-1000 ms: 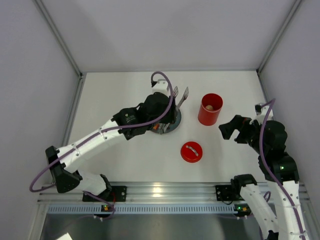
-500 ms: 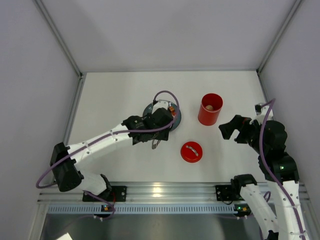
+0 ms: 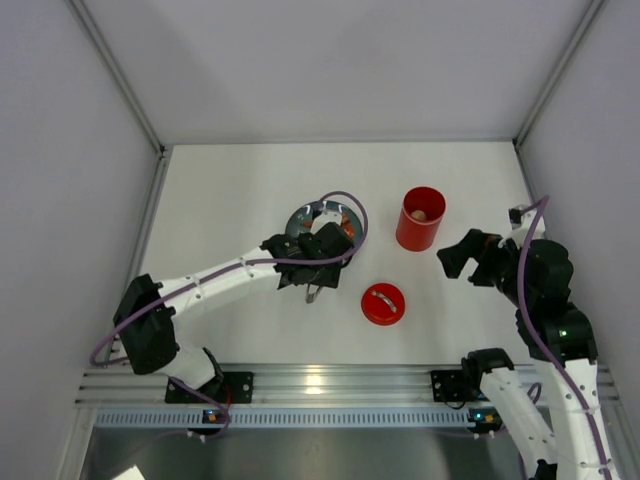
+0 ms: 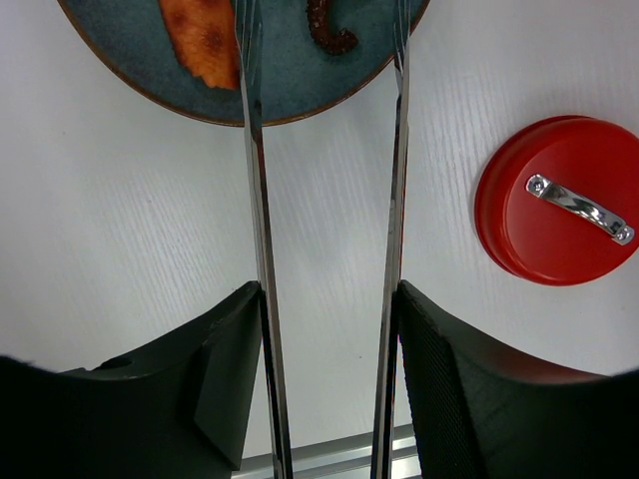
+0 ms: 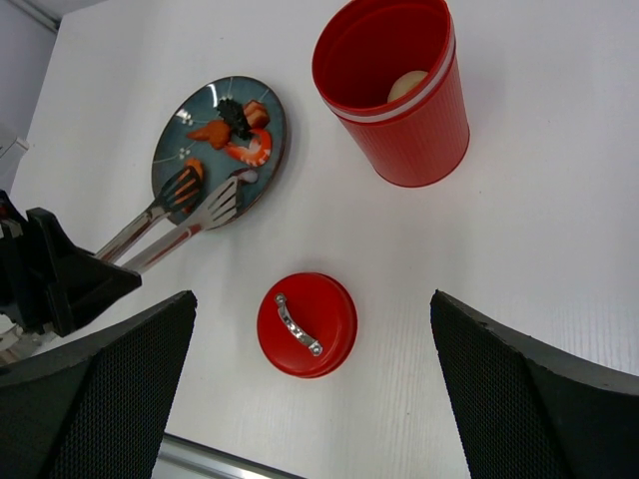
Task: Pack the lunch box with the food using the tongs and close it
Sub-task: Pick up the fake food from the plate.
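Note:
My left gripper [image 4: 329, 299] is part open, holding the tongs [image 4: 255, 200], one slim arm against each finger. The arms stand apart, and their tips reach over the blue-grey plate [image 4: 130, 40] beside an orange piece of food [image 4: 205, 40] and a dark red piece [image 4: 329, 30]. The right wrist view shows the tongs' heads [image 5: 200, 198] on the plate's near side, next to more food [image 5: 240, 135]. The red lunch box [image 3: 420, 218] stands upright and uncovered right of the plate, with a beige disc [image 5: 406, 85] inside. Its lid [image 3: 383, 303] lies handle up on the table. My right gripper [image 3: 470, 258] hovers open and empty to the right of the lunch box.
The plate [image 3: 305, 214] sits mid-table with the left arm [image 3: 220, 275] stretched towards it from the lower left. A metal rail [image 3: 320, 385] runs along the near edge. Grey walls close in the table on three sides.
My left arm has swung the tongs back from beside the lunch box. Their tips, earlier past the plate's far right rim, now sit over the plate. The right arm is still.

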Tool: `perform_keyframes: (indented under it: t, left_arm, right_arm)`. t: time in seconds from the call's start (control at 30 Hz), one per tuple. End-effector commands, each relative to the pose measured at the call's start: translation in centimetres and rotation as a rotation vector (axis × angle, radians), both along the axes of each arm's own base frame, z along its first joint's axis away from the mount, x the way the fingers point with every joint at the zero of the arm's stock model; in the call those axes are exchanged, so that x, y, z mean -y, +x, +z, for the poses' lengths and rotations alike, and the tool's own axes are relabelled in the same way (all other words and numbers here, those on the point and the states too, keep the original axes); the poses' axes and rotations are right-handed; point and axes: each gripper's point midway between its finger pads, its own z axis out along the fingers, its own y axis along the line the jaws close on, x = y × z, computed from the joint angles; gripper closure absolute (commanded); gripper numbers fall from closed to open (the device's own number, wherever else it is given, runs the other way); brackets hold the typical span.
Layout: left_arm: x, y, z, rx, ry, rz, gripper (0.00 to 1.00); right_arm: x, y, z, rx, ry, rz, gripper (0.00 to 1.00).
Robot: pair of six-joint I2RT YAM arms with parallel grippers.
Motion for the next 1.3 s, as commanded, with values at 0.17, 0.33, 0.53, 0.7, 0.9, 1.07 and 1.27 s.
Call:
perform_keyframes:
  t: [0.17, 0.33, 0.53, 0.7, 0.9, 1.07, 1.27]
  left_arm:
    - [0.3, 1.9, -0.9, -0.003, -0.044, 0.028, 0.41]
    - [0.7, 2.4, -1.8, -0.027, -0.052, 0.019, 0.42]
    - [1.2, 2.7, -2.4, -0.059, -0.074, 0.014, 0.46]
    - [1.5, 2.5, -2.6, -0.077, -0.089, 0.003, 0.55]
    - [1.2, 2.2, -1.9, -0.07, -0.099, 0.007, 0.66]
    - [0.9, 2.3, 0.0, -0.037, -0.118, 0.015, 0.73]
    - [0.1, 2.6, 2.6, 0.011, -0.119, 0.028, 0.74]
  right_arm:
    - [0.3, 0.6, 1.1, 0.039, -0.01, -0.008, 0.0]
    - [0.3, 0.6, 1.0, 0.041, -0.007, -0.01, 0.01]
    - [0.0, 0.6, 0.7, 0.036, 0.002, -0.002, 0.01]
    - [0.0, 0.5, 0.5, 0.035, 0.003, -0.002, 0.01]
    - [0.1, 0.5, 0.4, 0.033, 0.004, -0.004, 0.01]
    - [0.0, 0.5, 0.4, 0.034, 0.007, -0.002, 0.01]
    - [0.0, 0.5, 0.4, 0.036, 0.01, -0.003, 0.01]
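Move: The left hand holds the tongs, and the curled dark piece of fake food they go for lies about 16 cm ahead, 2 cm to the right and 12 cm below it. The orange piece is about level with that one and 7 cm left of it. The red lid sits some 14 cm to the hand's right, barely 1 cm farther out. From the idle right hand the curled piece is roughly 19 cm ahead, 25 cm left and 25 cm lower. Down about 3 cm and forward some 2 cm goes the left hand, still gripping the tongs and tipping about 5 degrees further down, to bring their tips to the food on the plate's near half. Late in the descent the fingers close by about a third, squeezing the tong arms together; then, keeping that squeeze, the hand rises about 1.5 cm. ##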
